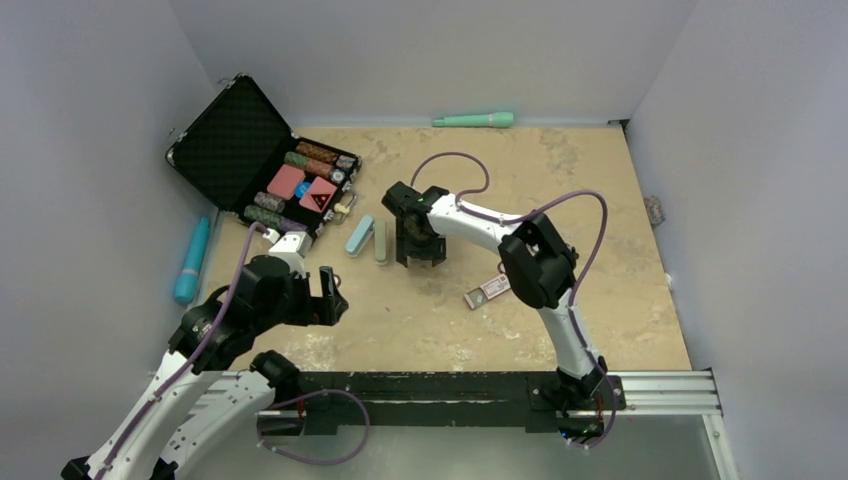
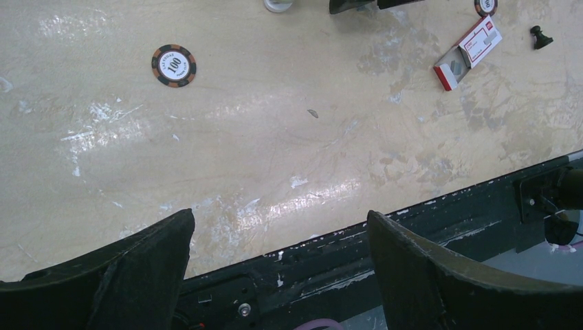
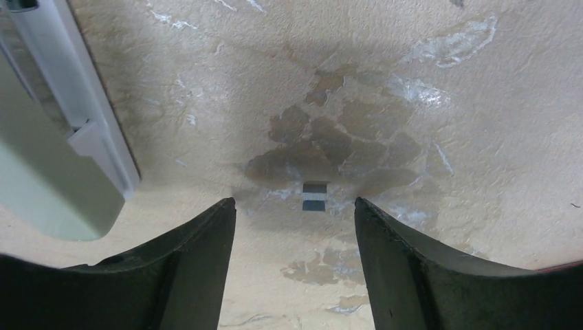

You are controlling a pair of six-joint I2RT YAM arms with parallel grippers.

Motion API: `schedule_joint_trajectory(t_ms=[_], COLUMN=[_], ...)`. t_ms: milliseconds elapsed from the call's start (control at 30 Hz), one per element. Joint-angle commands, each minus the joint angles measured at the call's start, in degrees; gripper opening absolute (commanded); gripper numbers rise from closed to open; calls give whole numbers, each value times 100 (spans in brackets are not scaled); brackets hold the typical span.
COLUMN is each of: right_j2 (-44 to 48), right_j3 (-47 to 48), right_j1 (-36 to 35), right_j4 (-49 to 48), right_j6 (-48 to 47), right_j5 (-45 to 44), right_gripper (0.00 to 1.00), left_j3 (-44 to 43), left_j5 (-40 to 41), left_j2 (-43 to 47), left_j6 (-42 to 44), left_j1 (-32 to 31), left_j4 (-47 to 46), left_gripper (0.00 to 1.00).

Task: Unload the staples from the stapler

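Observation:
The pale green stapler (image 1: 368, 238) lies beside a light blue one at the table's middle; its end shows at the left of the right wrist view (image 3: 55, 158). A small silver strip of staples (image 3: 315, 196) lies on the table just ahead of my right gripper (image 3: 294, 203), which is open and empty and points down right of the stapler (image 1: 420, 250). My left gripper (image 2: 280, 214) is open and empty, hovering near the table's front edge (image 1: 330, 295).
A red and white staple box (image 1: 490, 290) lies right of centre, also in the left wrist view (image 2: 467, 53). A loose poker chip (image 2: 174, 65) lies on the table. An open black chip case (image 1: 240, 150) stands back left. A blue tube (image 1: 192, 260) lies left and a teal tube (image 1: 474, 120) at the back.

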State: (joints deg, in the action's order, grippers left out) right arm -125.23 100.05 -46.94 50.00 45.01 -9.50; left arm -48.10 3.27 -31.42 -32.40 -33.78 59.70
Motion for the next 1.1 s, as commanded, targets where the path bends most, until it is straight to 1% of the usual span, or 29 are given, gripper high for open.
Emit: schedule_joint_trajectory(t_ms=[0,167,400,900,1067], right_j2=[-55,-111,-201,-317,-271], right_j3=[119,114,201,386,316], right_j1=[-35,-27,-30,21,52], right_j4=[-99,-147,-158,-28,-60], right_j6=[-30,-37,-72,-116,-125], right_j5=[-101,-96,-121,-353,-379], right_gripper=[64,61,52,49,45], left_j3=[-7,-7,-15,-16,-11], left_j5=[69,73,69,69,56], left_j2=[-31,-48,-70,-100,-100], left_j6=[-77,-79,-79,-79,-60], left_j1=[30,25,29,66,107], left_j4=[-10,-5,-10,-16,-28], left_gripper=[98,98,98,98,98])
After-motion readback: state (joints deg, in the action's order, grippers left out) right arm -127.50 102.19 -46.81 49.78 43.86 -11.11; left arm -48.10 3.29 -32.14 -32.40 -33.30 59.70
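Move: The right hand hovers just above the small strip of staples, which lies about 1 cm ahead, 1 cm to its right and 2 cm below. The green stapler stands some 4 cm ahead and 9 cm left of this hand, the blue stapler about 6 cm ahead and 13 cm left, and the staple box roughly 6 cm back and 14 cm right. From the left hand the staples lie about 17 cm ahead, 22 cm right and 17 cm below. The right fingers close partway around the staples, as the hand sinks slightly, then eases about 1 cm forward. ##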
